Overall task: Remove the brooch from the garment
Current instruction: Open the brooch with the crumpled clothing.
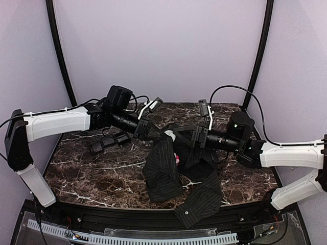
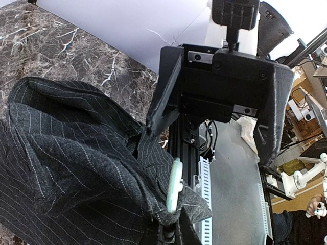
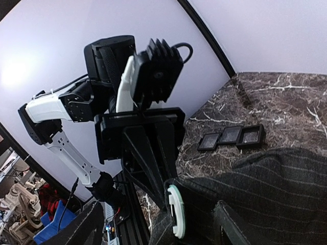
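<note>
A dark pinstriped garment [image 1: 163, 171] hangs bunched between my two arms above the marble table [image 1: 92, 173]. My left gripper [image 1: 164, 133] is shut on a fold of it, and the cloth [image 2: 76, 168] fills the left wrist view. A pale round disc [image 2: 174, 191], the brooch, sits edge-on in the cloth at that grip and shows again as a disc [image 3: 176, 212] in the right wrist view. A small pink spot peeks from the folds just below the grippers. My right gripper [image 3: 158, 227] faces the left one, open and holding nothing, with one of its fingers [image 2: 166, 94] beside the cloth.
Three small black square trays [image 1: 109, 143] lie in a row on the left of the table, seen also as trays [image 3: 232, 137] beyond the garment. The garment's lower end [image 1: 199, 204] drapes over the table's front edge. Black frame rails stand at the back corners.
</note>
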{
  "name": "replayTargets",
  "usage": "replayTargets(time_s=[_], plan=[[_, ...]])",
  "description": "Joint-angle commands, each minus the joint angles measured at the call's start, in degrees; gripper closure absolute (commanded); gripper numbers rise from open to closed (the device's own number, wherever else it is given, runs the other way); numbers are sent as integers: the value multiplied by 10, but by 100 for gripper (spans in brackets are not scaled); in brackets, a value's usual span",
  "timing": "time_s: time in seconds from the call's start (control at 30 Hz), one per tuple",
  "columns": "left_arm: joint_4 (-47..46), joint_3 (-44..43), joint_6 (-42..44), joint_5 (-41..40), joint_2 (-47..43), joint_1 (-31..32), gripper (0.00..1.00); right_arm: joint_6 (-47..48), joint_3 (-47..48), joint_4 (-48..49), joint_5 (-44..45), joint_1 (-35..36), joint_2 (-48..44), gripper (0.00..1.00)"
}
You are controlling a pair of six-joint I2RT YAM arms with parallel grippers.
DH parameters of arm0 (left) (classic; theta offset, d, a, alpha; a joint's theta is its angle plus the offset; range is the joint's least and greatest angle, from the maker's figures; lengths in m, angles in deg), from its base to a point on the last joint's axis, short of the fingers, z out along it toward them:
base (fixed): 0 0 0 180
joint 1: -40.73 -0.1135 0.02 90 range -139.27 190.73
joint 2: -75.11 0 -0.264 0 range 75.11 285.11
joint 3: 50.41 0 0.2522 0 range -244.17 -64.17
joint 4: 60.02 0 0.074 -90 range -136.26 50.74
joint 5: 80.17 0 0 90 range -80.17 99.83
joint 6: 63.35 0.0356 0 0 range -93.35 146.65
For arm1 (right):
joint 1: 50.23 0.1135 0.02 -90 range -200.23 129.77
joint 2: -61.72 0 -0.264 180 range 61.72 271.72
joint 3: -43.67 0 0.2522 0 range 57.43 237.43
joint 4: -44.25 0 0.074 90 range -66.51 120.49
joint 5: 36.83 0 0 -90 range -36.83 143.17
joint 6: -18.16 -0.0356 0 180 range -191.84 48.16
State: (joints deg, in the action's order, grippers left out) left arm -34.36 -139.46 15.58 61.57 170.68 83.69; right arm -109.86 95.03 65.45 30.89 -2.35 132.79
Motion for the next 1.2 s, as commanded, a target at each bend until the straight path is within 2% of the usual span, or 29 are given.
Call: replayTargets(time_s=[0.0,0.3,0.87,1.17], plan=[[24,-8,34,-4,-33,0,99,9,3,-33,-29,-6,6,26],[6,-1,20,5,-36,0,99,-8,16,-2,-77,-6,45,36],[-6,5,14,17,-41,0,99,-53,7,80,-82,-7,75,68],[-10,7,13,18,-44,1,99,-62,4,91,-81,-7,83,83]])
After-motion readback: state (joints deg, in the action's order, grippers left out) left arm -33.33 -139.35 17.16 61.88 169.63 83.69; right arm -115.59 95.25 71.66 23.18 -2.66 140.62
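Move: The brooch stands up from the garment's bunched edge, about 3 cm to the right hand's left, 3 cm below its hand point and 1 cm back. The cloth pinched in the left fingers is some 6 cm left, 3 cm lower and 1 cm back; the pink ring hangs about 20 cm below and 3 cm back, neither left nor right, and the loose sleeve lies 20 cm back, 8 cm right and 27 cm down. From the left hand the brooch is about 3 cm to its right, level in height and depth. With its fingers wide open and pointing left, the right hand sinks nearly 4 cm and eases back a little while reaching about 2 cm left onto the brooch, then comes back up about 1 cm, its wrist turning slightly counter-clockwise by under 10 degrees. From early in the descent its fingers close from wide open to a narrow gap astride the brooch, a firm grip on it not yet to be seen, while the left hand stays put and keeps its pinch on the cloth just beside it. ##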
